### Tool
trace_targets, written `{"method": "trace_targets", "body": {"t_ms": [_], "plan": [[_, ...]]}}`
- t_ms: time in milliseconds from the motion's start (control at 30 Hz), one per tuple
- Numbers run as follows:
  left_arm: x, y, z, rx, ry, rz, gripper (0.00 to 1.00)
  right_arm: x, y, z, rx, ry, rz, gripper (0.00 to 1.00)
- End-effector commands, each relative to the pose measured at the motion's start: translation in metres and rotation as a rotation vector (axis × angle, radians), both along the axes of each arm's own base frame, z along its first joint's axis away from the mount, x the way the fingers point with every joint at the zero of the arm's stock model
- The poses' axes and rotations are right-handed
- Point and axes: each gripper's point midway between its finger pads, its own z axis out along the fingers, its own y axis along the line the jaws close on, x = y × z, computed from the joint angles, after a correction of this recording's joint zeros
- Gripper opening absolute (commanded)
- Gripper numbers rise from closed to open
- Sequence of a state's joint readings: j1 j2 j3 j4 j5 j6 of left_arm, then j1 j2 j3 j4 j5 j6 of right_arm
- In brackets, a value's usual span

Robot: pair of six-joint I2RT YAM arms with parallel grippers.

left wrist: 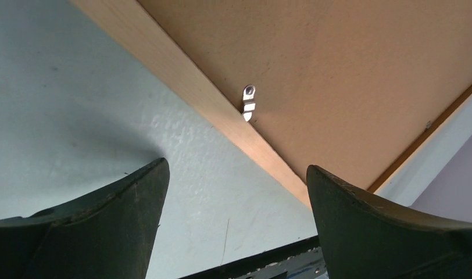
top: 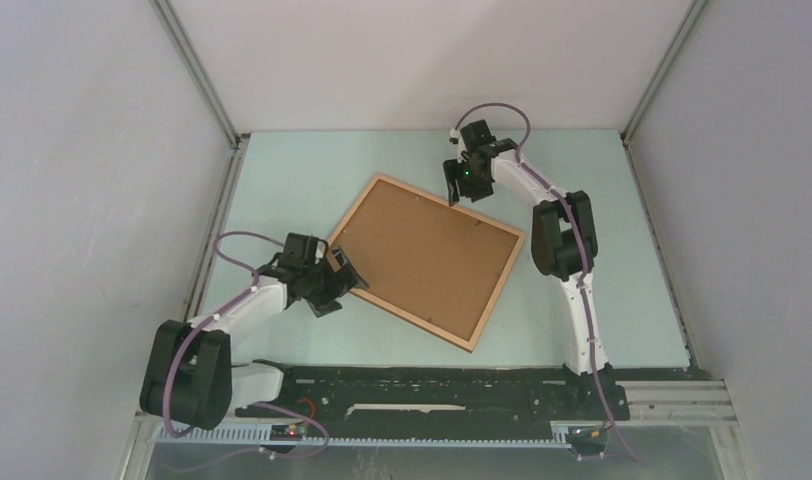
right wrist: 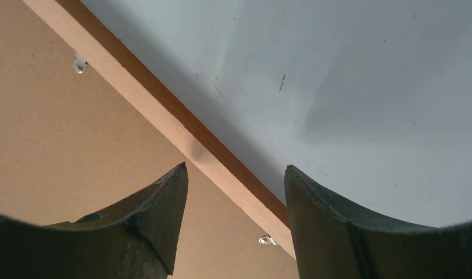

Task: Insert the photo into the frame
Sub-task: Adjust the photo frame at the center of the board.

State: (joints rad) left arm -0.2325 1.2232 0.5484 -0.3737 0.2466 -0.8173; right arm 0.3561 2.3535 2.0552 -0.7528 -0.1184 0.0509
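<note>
The frame [top: 402, 298] lies flat and turned at an angle in the middle of the pale table, back side up. A brown backing board [top: 427, 258] fills it. The photo is not in view. My left gripper [top: 350, 275] stands open at the frame's left corner; in its wrist view the left gripper [left wrist: 236, 164] spans bare table beside the wooden rim [left wrist: 181, 75], near a small metal clip [left wrist: 249, 102]. My right gripper [top: 452, 190] stands open over the frame's far edge. In the right wrist view, the rim [right wrist: 146, 110] runs between the right gripper's [right wrist: 235, 167] fingers, with nothing held.
Two more metal clips [right wrist: 79, 65] [right wrist: 267, 239] sit along the far rim. Grey enclosure walls close the table on three sides. A black rail [top: 432, 385] carrying the arm bases runs along the near edge.
</note>
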Motion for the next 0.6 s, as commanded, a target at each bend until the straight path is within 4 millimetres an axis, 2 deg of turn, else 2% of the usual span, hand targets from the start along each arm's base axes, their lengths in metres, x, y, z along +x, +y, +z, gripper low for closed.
{"method": "trace_targets", "body": {"t_ms": [0,100,167,300,400,567], "plan": [[0.001,-0.004,-0.009,-0.031,0.013,0.031,0.97,0.013,0.003,0.013,0.014,-0.026,-0.001,0.69],[0.008,-0.005,-0.007,-0.037,-0.001,0.040,0.97,0.012,0.002,0.002,0.016,0.011,-0.020,0.66],[0.012,-0.006,-0.004,-0.038,-0.010,0.040,0.97,0.010,0.005,-0.004,0.028,0.028,-0.014,0.61],[0.020,-0.003,-0.001,-0.012,-0.025,0.037,0.97,-0.004,0.010,-0.019,0.038,0.098,0.004,0.52],[0.030,-0.002,0.001,0.015,-0.020,0.025,0.97,-0.013,0.006,-0.029,0.010,0.127,-0.007,0.51],[0.054,0.004,0.006,0.081,-0.021,0.012,0.97,-0.015,-0.003,-0.027,-0.008,0.136,-0.025,0.44]]}}
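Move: The photo frame lies face down and askew. From the left gripper, the near rail is about 3 cm ahead and 2 cm below, with the frame's left corner some 7 cm ahead and 7 cm left. A metal clip on that rail is roughly 3 cm ahead and 1 cm right. For the right gripper, the far rail is 1 cm back and 3 cm below; its nearer clip is about 4 cm back and 2 cm right. Slide the left gripper level forward about 3 cm, bearing slightly right and quickening late, until the near rail comes under and between its wide-open fingers. Meanwhile lower the right gripper about 1.5 cm onto the far rail, drifting barely left, and close its fingers partway around that rail from either side, stopping short of a grip. ##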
